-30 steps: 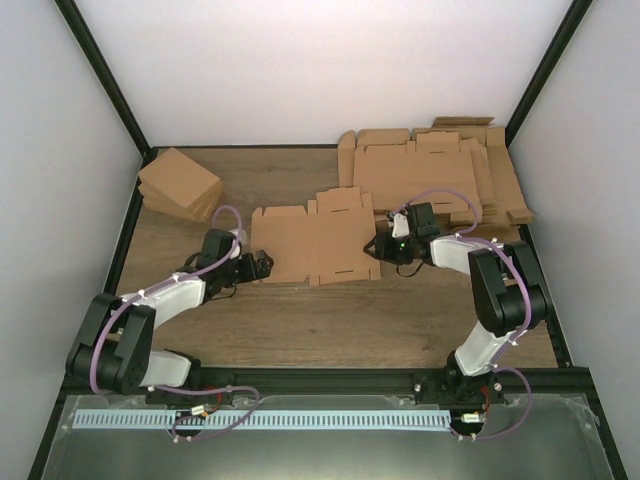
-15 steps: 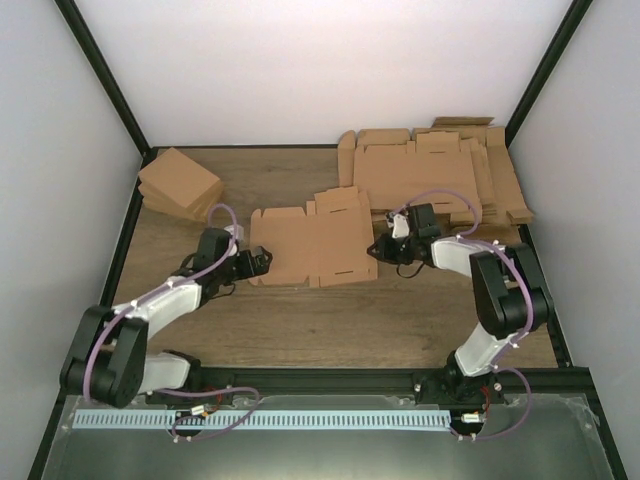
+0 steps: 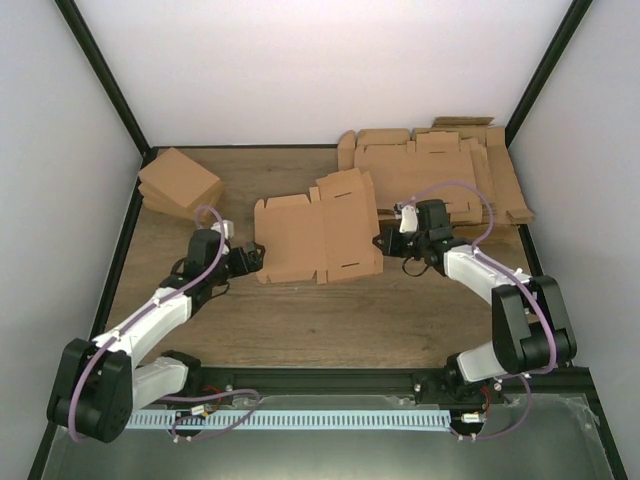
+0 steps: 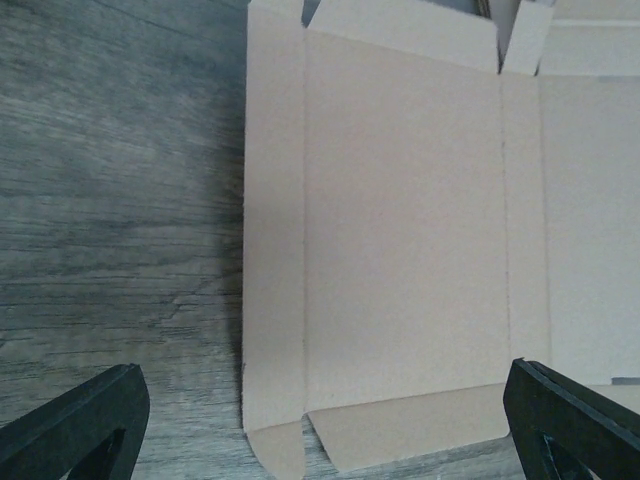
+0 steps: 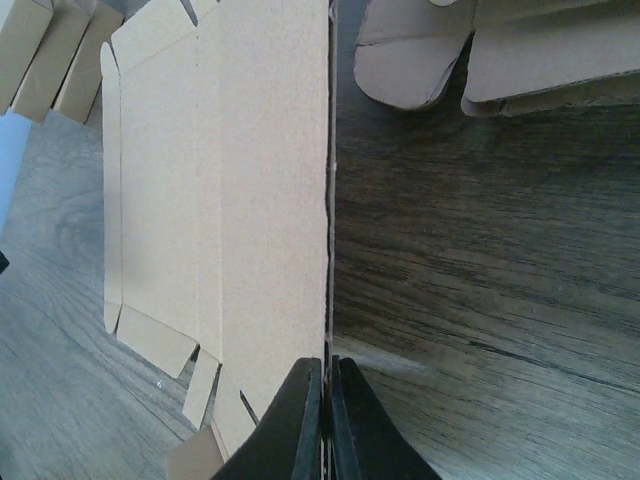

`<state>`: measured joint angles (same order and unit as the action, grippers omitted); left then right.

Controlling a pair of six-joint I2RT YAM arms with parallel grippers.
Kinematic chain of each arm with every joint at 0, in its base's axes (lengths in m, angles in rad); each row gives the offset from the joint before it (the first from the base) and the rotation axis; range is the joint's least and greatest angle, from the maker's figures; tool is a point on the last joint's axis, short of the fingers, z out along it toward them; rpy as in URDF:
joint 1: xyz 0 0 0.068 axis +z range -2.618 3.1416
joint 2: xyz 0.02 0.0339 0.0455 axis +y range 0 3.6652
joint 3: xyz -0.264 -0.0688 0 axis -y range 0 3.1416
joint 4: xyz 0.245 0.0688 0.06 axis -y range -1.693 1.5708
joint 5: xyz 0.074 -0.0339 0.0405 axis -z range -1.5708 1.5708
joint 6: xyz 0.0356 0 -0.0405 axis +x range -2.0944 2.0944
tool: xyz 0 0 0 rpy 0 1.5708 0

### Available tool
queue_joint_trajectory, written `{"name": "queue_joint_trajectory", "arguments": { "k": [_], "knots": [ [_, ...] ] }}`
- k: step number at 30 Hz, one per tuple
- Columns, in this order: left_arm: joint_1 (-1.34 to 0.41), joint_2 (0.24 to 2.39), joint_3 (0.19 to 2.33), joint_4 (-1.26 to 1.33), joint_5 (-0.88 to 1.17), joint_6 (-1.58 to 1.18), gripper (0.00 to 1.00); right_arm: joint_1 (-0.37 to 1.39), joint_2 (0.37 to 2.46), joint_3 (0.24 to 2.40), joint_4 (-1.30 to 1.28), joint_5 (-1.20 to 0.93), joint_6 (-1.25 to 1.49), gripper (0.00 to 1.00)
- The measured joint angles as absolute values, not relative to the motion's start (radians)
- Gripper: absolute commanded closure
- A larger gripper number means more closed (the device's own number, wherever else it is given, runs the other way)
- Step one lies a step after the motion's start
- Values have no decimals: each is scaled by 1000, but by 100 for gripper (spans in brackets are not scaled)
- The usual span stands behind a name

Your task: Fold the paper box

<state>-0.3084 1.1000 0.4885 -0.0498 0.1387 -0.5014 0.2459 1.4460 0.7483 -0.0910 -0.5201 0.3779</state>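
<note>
The paper box (image 3: 315,238) is a flat brown cardboard sheet with creased panels and tabbed flaps, in the middle of the wooden table. Its right side is raised off the table, its left side is low. My right gripper (image 3: 383,240) is shut on the sheet's right edge; in the right wrist view the fingers (image 5: 327,365) pinch the thin edge of the paper box (image 5: 270,180). My left gripper (image 3: 258,258) is open at the sheet's left edge. In the left wrist view its fingers (image 4: 325,400) stand wide apart on either side of the paper box's left edge, not touching it.
A thick pile of flat tabbed cardboard sheets (image 3: 440,170) lies at the back right, close behind my right gripper. A pile of small brown boxes (image 3: 180,183) sits at the back left. Black frame rails edge the table.
My right gripper has closed on the sheet's right edge and lifted it, tilting the sheet up. The left arm has risen a little, staying open.
</note>
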Motion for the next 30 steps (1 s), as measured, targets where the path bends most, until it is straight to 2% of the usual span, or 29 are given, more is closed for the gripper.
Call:
{"name": "queue_joint_trajectory", "arguments": {
  "k": [18,20,23,30],
  "knots": [
    [-308,1155,501,-61,159,-518,0,246,1423,675,-118,-509,368,91],
    [-308,1156,501,-61,159,-518,0,246,1423,668,-115,-511,368,88],
    [-308,1171,502,-61,159,-518,0,246,1426,663,-114,-510,372,71],
    [-308,1299,537,-65,168,-515,0,246,1472,663,-106,-492,383,66]
  ]
}}
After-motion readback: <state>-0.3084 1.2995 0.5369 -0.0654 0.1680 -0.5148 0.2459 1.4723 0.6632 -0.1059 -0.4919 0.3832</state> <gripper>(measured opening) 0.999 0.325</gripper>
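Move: The paper box, a flat sheet here, has its right edge pinched and raised in the right hand; its middle lies about 13 cm left, 2 cm ahead and 4 cm below that hand. Its laying spot for that edge is some 3 cm back and 6 cm down. The sheet stack is about 16 cm ahead and 8 cm right. From the left hand the paper box's middle is roughly 13 cm right, 5 cm ahead and 6 cm below. The paper box's raised right edge, still pinched, is drawn about 2.5 cm back and lowered, the right hand also drifting slightly right; then its fingers part about a third and it sinks on, some 4.5 cm down in all. Over the left edge the left hand, wide open, dips slightly, waits, then sinks, about 4.5 cm altogether, tilting some 10 degrees further down. ##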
